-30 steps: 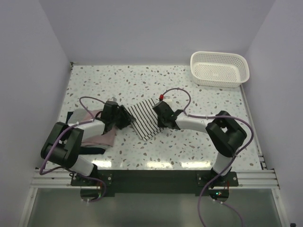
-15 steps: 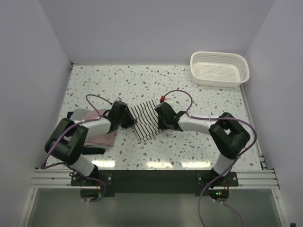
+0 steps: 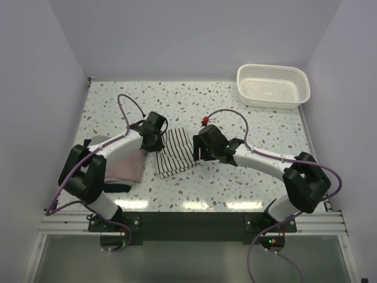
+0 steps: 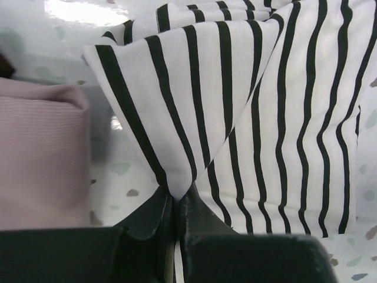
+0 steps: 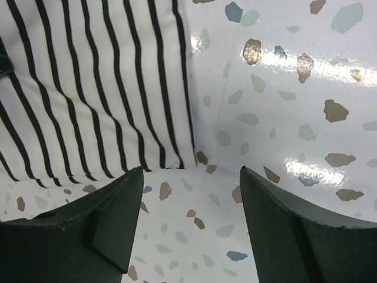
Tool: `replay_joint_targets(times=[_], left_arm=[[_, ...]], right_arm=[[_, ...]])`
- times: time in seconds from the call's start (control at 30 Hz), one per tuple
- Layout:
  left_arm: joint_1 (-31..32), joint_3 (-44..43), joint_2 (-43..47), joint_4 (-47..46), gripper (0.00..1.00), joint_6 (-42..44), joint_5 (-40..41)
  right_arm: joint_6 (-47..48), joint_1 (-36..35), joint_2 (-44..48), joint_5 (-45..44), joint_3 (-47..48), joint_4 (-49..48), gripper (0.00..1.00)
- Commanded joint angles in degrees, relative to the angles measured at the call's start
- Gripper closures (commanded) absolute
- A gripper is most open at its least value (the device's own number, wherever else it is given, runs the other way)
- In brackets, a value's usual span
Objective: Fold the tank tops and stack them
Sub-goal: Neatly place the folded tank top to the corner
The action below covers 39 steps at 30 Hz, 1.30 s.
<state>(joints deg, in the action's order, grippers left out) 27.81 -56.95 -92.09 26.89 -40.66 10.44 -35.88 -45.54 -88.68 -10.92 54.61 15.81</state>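
Observation:
The striped tank top lies folded on the table between my two grippers. My left gripper is shut on its left edge; the left wrist view shows a pinched peak of striped cloth rising from the closed jaws. My right gripper is open and empty just off the top's right edge; the right wrist view shows the striped cloth at upper left and bare table between the fingers. The pink tank top lies folded at the left, over the dark tank top.
A white lattice basket stands at the back right corner. The pink top's edge shows left of my left gripper. Purple cables loop above both arms. The table's near edge is a metal rail.
The striped top has been folded narrower and shifted left toward the pink top. My left gripper has moved right and back with the cloth. My right gripper has let go and now stands open.

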Motion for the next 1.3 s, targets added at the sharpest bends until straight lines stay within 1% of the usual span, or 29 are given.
replay_joint_targets(times=[0.0, 0.2, 0.33, 0.43, 0.8, 0.97, 1.03, 1.27], left_arm=[[0.0, -5.9, 3.8, 14.0, 1.00, 6.6, 6.7], [0.0, -11.0, 8.0, 24.9, 1.00, 7.3, 11.4], [-0.2, -12.9, 11.2, 29.7, 1.00, 7.3, 15.0], [-1.3, -14.4, 11.6, 33.0, 1.00, 8.1, 17.0], [-8.3, -17.2, 16.6, 35.7, 1.00, 14.6, 18.6], [-11.5, -18.5, 16.6, 35.8, 1.00, 17.2, 18.5], [-12.7, -18.0, 16.5, 35.2, 1.00, 18.2, 18.1], [-19.5, -12.3, 16.5, 30.4, 1.00, 21.2, 14.9]], right_arm=[[2.1, 0.0, 2.1, 2.1, 1.4, 0.8, 0.30], [3.9, 0.0, 1.1, 4.3, 2.9, -0.4, 0.30], [4.2, 0.0, -0.4, 6.6, 3.1, -1.8, 0.30], [4.0, 0.0, -0.7, 7.8, 2.6, -2.8, 0.31], [4.0, 0.0, -1.1, 8.5, 1.6, -3.8, 0.32], [4.0, 0.0, -1.7, 8.6, 1.6, -3.9, 0.32], [3.9, 0.0, -1.8, 8.9, 1.7, -4.0, 0.32], [3.9, 0.0, -2.1, 8.9, 1.2, -4.2, 0.32]])
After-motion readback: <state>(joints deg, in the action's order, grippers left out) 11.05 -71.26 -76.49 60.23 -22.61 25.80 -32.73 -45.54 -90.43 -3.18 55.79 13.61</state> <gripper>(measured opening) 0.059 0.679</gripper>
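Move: The pink tank top on the pile lies about 13 cm to the left hand's left, 4 cm back and some 3 cm lower. The grey top under it centres about 23 cm left and 3 cm back, and the dark top at the bottom about 20 cm left and 8 cm back. The body of the striped top in the left fingers spreads about 7 cm to their right. From the right hand, the pink top is some 29 cm left, level and lower. Keep the left fingers shut on the striped tank top's edge and carry it about 17 cm left over the pink top, lifting some 13 cm on the way and drawing slightly back. Let the wrist roll about 20 degrees so the fingertips swing out to the left. Ease the right hand a couple of centimetres left, with its fingers still open and empty. ##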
